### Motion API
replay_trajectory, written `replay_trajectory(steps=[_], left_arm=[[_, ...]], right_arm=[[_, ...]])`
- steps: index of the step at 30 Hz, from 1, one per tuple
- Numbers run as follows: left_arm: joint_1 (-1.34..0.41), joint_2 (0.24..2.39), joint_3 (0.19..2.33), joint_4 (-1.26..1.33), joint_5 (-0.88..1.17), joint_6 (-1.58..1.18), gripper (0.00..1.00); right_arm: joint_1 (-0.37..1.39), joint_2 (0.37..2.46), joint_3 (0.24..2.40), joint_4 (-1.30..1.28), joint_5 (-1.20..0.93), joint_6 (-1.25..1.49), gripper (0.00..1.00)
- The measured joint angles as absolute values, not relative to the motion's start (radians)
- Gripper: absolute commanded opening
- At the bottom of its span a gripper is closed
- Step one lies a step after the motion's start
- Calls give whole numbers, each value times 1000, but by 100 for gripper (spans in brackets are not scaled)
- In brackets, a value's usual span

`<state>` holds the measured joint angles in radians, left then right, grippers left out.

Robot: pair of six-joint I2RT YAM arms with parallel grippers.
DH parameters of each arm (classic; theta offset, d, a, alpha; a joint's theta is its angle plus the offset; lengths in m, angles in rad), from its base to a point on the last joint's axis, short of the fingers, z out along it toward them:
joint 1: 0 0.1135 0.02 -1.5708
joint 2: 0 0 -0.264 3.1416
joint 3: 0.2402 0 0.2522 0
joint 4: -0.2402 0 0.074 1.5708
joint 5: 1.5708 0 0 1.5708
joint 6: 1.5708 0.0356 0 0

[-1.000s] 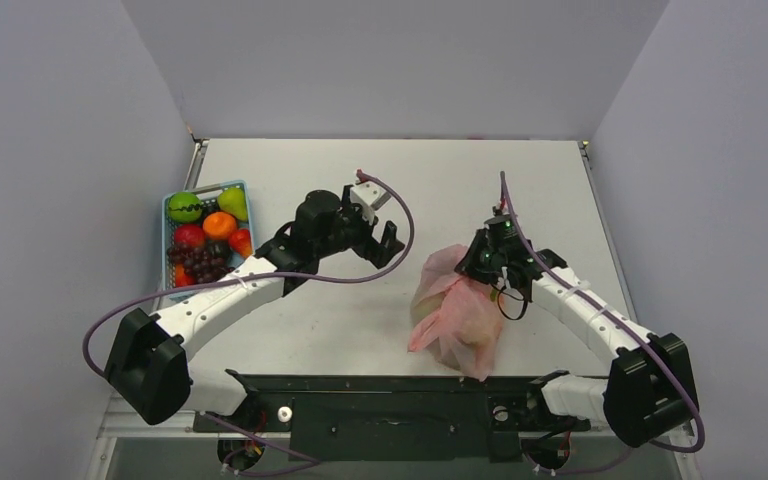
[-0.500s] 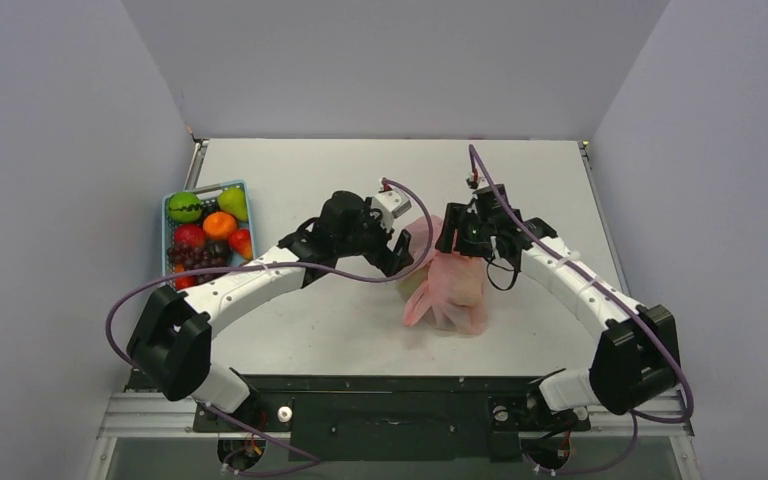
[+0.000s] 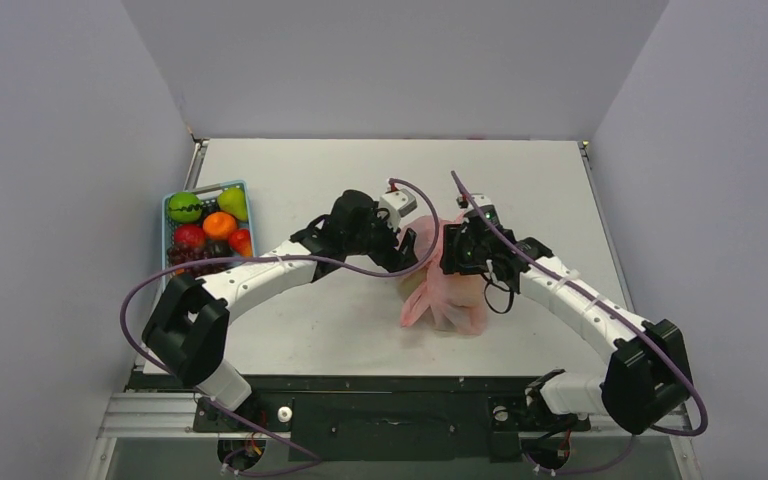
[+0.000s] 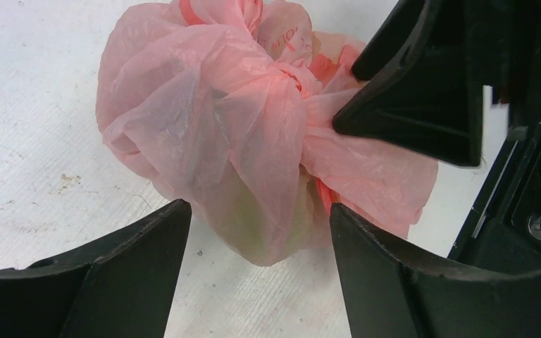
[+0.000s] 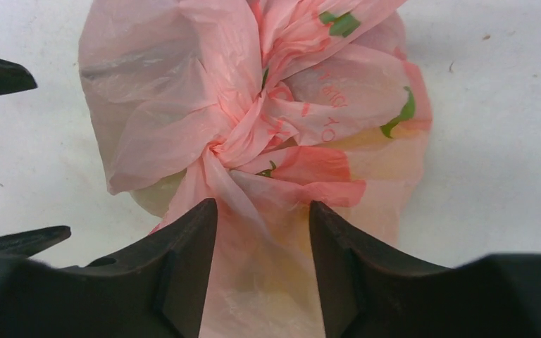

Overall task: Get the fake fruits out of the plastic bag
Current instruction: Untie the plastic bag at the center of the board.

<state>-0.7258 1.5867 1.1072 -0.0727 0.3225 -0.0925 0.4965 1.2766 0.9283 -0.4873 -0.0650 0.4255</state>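
Observation:
The pink plastic bag (image 3: 447, 293) lies knotted on the table's middle, its twisted knot (image 5: 220, 151) facing up. The fake fruits stay hidden inside it; only a green-yellow tint (image 4: 255, 227) and a yellow one (image 5: 285, 292) show through the film. My left gripper (image 3: 407, 257) is at the bag's left side, open, its fingers (image 4: 123, 278) either side of the bag's lower lobe. My right gripper (image 3: 457, 252) hangs over the bag's far end, open, with loose pink film between its fingers (image 5: 183, 271). The two grippers face each other closely across the bag.
A light-blue basket (image 3: 169, 262) with several other toy fruits stands at the table's left edge. In the left wrist view the right gripper's black fingers (image 4: 423, 91) crowd the upper right, close over the bag. Grey walls enclose the table on three sides.
The left arm has swung right to the bag. The right gripper, shut on the bag a second ago, carried it farther back and left, then opened over it.

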Motion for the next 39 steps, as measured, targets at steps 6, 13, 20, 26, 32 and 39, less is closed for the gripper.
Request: replay_trajectory(steps=[6, 13, 20, 26, 32, 39], left_arm=[[-733, 1589, 1111, -71, 315, -97, 62], [-737, 1626, 1111, -63, 300, -116, 62], [-741, 1671, 1122, -64, 288, -125, 62], [-759, 1689, 1129, -65, 248, -122, 3], [-772, 1703, 1151, -75, 132, -120, 0], [-744, 1671, 1148, -92, -109, -178, 0]], right_arm=[[597, 1302, 915, -457, 25, 422, 0], [628, 1160, 805, -362, 12, 407, 0], [628, 1148, 781, -298, -60, 406, 0], [628, 1147, 771, -287, -102, 407, 0], [630, 1146, 771, -285, -120, 407, 0], [637, 1131, 772, -303, 7, 437, 0]])
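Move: From the left gripper, a loose fold on the plastic bag's left side lies about 4 cm below, roughly 1 cm to the right. The bag's knot is level ahead, about 5 cm right and 4 cm below. From the right gripper, film beside the knot lies some 2 cm left, 1 cm back and 2 cm below; the knot is about 3 cm left, 1 cm ahead and 3 cm below. The bag's far handle lies about 9 cm ahead of it, 1 cm left and 5 cm below. Shut the right fingers on the film by the knot while easing left and slightly down, then draw them back and left, a little up, and give back a bit leftward at the end. Sink the left gripper about 4 cm, close it on the loose fold, then pull forward and left, away from the knot, about 7 cm, swinging the hand some 20 degrees counter-clockwise. ##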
